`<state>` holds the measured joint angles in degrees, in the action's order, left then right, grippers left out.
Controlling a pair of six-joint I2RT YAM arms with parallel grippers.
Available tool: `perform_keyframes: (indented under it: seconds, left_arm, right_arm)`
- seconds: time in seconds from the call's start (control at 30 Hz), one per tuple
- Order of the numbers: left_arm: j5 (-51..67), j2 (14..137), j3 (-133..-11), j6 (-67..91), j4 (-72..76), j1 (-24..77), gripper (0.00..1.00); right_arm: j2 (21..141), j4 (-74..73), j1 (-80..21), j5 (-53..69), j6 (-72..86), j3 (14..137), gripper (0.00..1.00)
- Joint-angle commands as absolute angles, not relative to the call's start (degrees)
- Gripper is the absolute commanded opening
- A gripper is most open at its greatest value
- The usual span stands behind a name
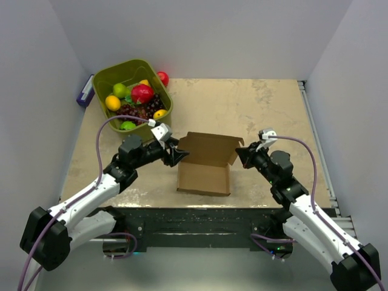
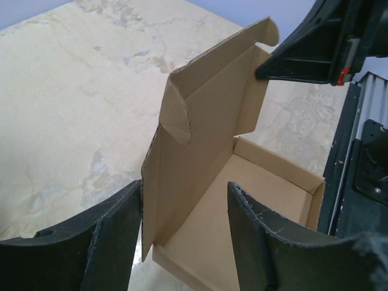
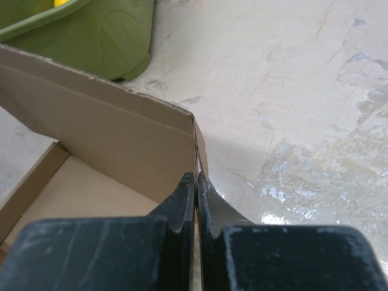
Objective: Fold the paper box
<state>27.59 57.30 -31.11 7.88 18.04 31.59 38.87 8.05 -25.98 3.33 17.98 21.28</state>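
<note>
The paper box (image 1: 205, 170) is a brown cardboard tray in the middle of the table, its back lid panel standing up. In the left wrist view, my left gripper (image 2: 185, 188) is open at the box's left end. A raised side flap (image 2: 176, 176) stands between its fingers, against the left finger (image 2: 115, 230). In the top view that gripper (image 1: 177, 154) sits at the box's left rear corner. My right gripper (image 1: 240, 155) is at the right rear corner. Up close it (image 3: 196, 177) is shut on the thin edge of the box's right flap (image 3: 200, 145).
An olive-green bin (image 1: 103, 82) of fruit stands at the back left, with its wall (image 3: 109, 42) just beyond the box. A red ball (image 1: 163, 77) lies behind the bin and a purple object (image 1: 85, 94) beside it. The arm bases sit along the near edge.
</note>
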Motion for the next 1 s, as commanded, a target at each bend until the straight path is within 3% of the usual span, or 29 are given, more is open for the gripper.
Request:
perform_keyframes:
  seconds: [0.0, 0.43, 0.67, 0.97]
  left_arm:
    - [22.5, 56.7, -33.7, 7.3, 16.0, 31.4, 0.63]
    - [15.2, 58.5, -35.0, 5.7, 17.5, 31.4, 0.58]
    - [10.7, 65.5, -39.5, 3.8, 21.4, 31.3, 0.59]
    - [21.2, 71.6, -44.5, 7.8, 24.9, 26.6, 0.62]
  right_arm:
    - [38.1, 9.1, -25.8, 1.5, 17.6, 22.6, 0.0]
    - [38.4, 10.0, -25.8, 2.7, 17.3, 22.1, 0.0]
    - [38.4, 10.5, -25.8, 4.0, 16.9, 22.1, 0.0]
    - [38.1, 6.3, -25.8, 12.2, 14.5, 26.4, 0.0]
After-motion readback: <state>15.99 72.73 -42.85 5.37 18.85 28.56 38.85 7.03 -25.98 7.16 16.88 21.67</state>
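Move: The box's raised lid stands between the hands. Its middle is about 11 cm to the left hand's right and 3 cm ahead, near hand height, with its left edge between the open fingers. The tray lies roughly 9 cm right, 5 back and 9 below; the green basket about 19 left and 22 ahead, slightly lower. The right hand already pinches the lid's right edge; its middle is some 10 cm left and 1 ahead. The right fingers keep their pinch on the lid's right edge, the hand nearly still until it eases about 1 cm left at the end. The open left hand slips forward-left about 2 cm each way, sinking slightly, then sweeps forward against the lid's inner face, some 9 cm in all, turning about 15 degrees counter-clockwise. ##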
